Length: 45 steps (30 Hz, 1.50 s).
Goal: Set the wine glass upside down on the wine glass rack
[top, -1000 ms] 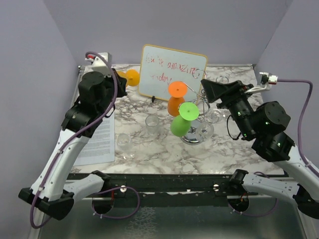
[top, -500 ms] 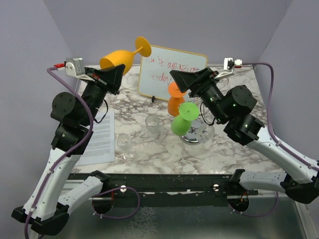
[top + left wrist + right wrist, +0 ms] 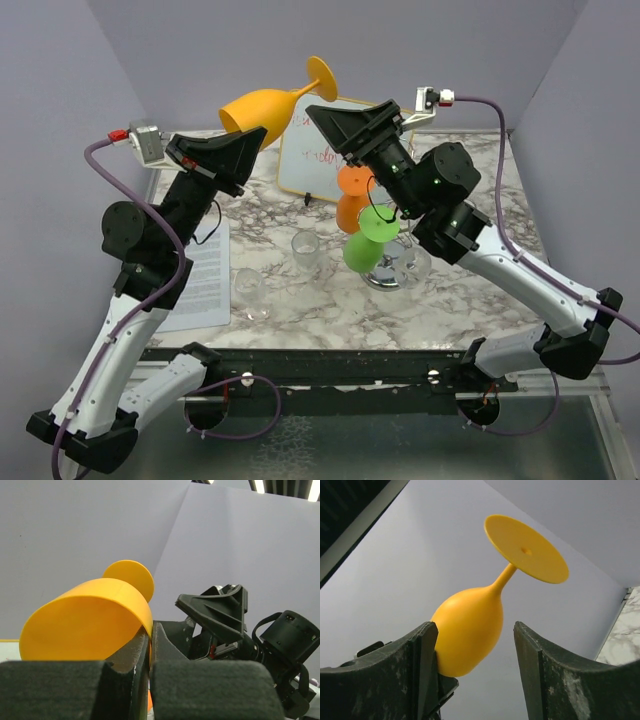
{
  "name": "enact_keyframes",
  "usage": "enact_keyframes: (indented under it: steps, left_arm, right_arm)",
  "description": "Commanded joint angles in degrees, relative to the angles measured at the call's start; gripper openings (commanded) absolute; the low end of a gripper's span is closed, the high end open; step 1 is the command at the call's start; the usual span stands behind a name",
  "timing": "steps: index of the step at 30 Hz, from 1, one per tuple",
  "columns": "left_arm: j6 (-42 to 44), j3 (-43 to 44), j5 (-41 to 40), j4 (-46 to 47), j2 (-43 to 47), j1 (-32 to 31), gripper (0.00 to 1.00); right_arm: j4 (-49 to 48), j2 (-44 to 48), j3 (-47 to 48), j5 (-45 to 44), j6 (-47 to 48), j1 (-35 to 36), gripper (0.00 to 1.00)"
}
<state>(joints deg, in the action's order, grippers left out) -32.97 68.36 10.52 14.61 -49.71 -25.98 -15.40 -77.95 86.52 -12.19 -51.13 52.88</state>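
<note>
A yellow-orange wine glass (image 3: 262,107) is held high above the back of the table, lying nearly sideways with its foot (image 3: 322,75) pointing up and right. My left gripper (image 3: 252,140) is shut on the rim of its bowl (image 3: 85,622), one finger inside and one outside. My right gripper (image 3: 315,112) is open just to the right of the bowl. In the right wrist view the bowl (image 3: 467,630) stands beyond the spread fingers (image 3: 530,645), apart from them. The silver wine glass rack (image 3: 388,272) stands mid-table, carrying an orange glass (image 3: 352,195) and a green glass (image 3: 368,240) upside down.
A small whiteboard (image 3: 340,150) with red writing stands behind the rack. Two clear glasses (image 3: 305,250) (image 3: 250,290) sit on the marble top left of the rack. A printed sheet (image 3: 200,280) lies at the left edge. Grey walls close in on both sides.
My left arm has lifted the wine glass from the table's back left up into the air. My right arm swung up and left from beside the rack toward the glass, jaws narrowing slightly.
</note>
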Motion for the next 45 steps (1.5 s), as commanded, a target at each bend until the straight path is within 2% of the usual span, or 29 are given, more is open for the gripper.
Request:
enact_keyframes:
  steps: [1,7,13,21,26,30,31,32,35,36,39,45]
  left_arm:
    - [-2.24,-1.77,2.07,7.26,-0.05,-0.04,0.0]
    - [-2.71,-2.56,2.66,9.67,-0.35,-0.05,0.0]
    - [-2.67,-3.31,3.44,10.5,-0.1,-0.04,0.0]
    - [-3.48,-3.88,5.3,11.04,-0.11,-0.05,0.0]
    - [-3.86,-4.91,5.29,11.14,0.62,-0.04,0.0]
    - [-4.96,-6.06,5.36,11.14,0.9,-0.04,0.0]
    - [-5.26,-6.47,4.91,11.1,1.05,-0.04,0.02]
    - [-5.63,-6.87,4.48,11.06,1.29,-0.05,0.09]
    - [-6.6,-7.86,2.89,9.84,2.17,-0.04,0.48]
    - [-6.66,-7.79,2.31,8.53,2.6,-0.06,0.58]
    - [-6.14,-5.15,0.03,0.45,2.97,-0.04,0.71]
    - [-6.21,4.81,-5.73,-25.25,2.52,-0.04,0.82]
  right_arm:
    - [-2.55,-1.28,0.56,-3.46,-7.78,0.26,0.67]
    - [-9.15,-2.5,-1.2,-9.18,-12.85,0.29,0.52]
    - [-8.77,-4.8,1.49,-11.43,-13.99,0.3,0.54]
    - [-8.01,-8.42,5.57,-9.46,-14.21,0.29,0.53]
    - [-8.77,-9.44,6.03,-8.73,-14.51,0.29,0.39]
    - [-9.58,-9.17,5.39,-8.6,-13.79,0.25,0.15]
    - [-10.14,-8.94,5.07,-8.56,-13.14,0.29,0.09]
    - [-10.69,-8.63,4.8,-8.27,-12.11,0.22,0.03]
    - [-12.73,-7.78,4.09,-7.51,-7.03,0.27,0.01]
    - [-13.69,-7.39,3.71,-7.35,-5.01,0.22,0.01]
    - [-17.16,-5.9,2.19,-7.35,3.11,0.29,0.01]
    - [-18.8,-4.28,4.12,-5.21,23.42,0.27,0.01]
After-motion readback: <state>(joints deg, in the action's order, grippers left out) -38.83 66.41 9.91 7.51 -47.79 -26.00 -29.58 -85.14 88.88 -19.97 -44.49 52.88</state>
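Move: My left hand already pinches the yellow wine glass by its rim; the stem lies about 8 cm ahead of that hand, 8 cm to its right and 3 cm higher. From my open right hand the same stem is roughly 6 cm ahead, 3 cm left and 1 cm up. On the rack, some 20 cm below my right hand, the orange glass hangs 3 cm back and 6 cm right of it, the green one 10 cm back and 8 cm right. I reach my right hand about 4 cm forward and a little left onto the yellow glass's stem, turning it some 15 degrees on the way, and close the fingers around it. Then my left hand, nearly still until now, opens wide, lets go of the rim and sinks about 3 cm, while my right keeps its pinch and turns back, swinging the glass with it. ##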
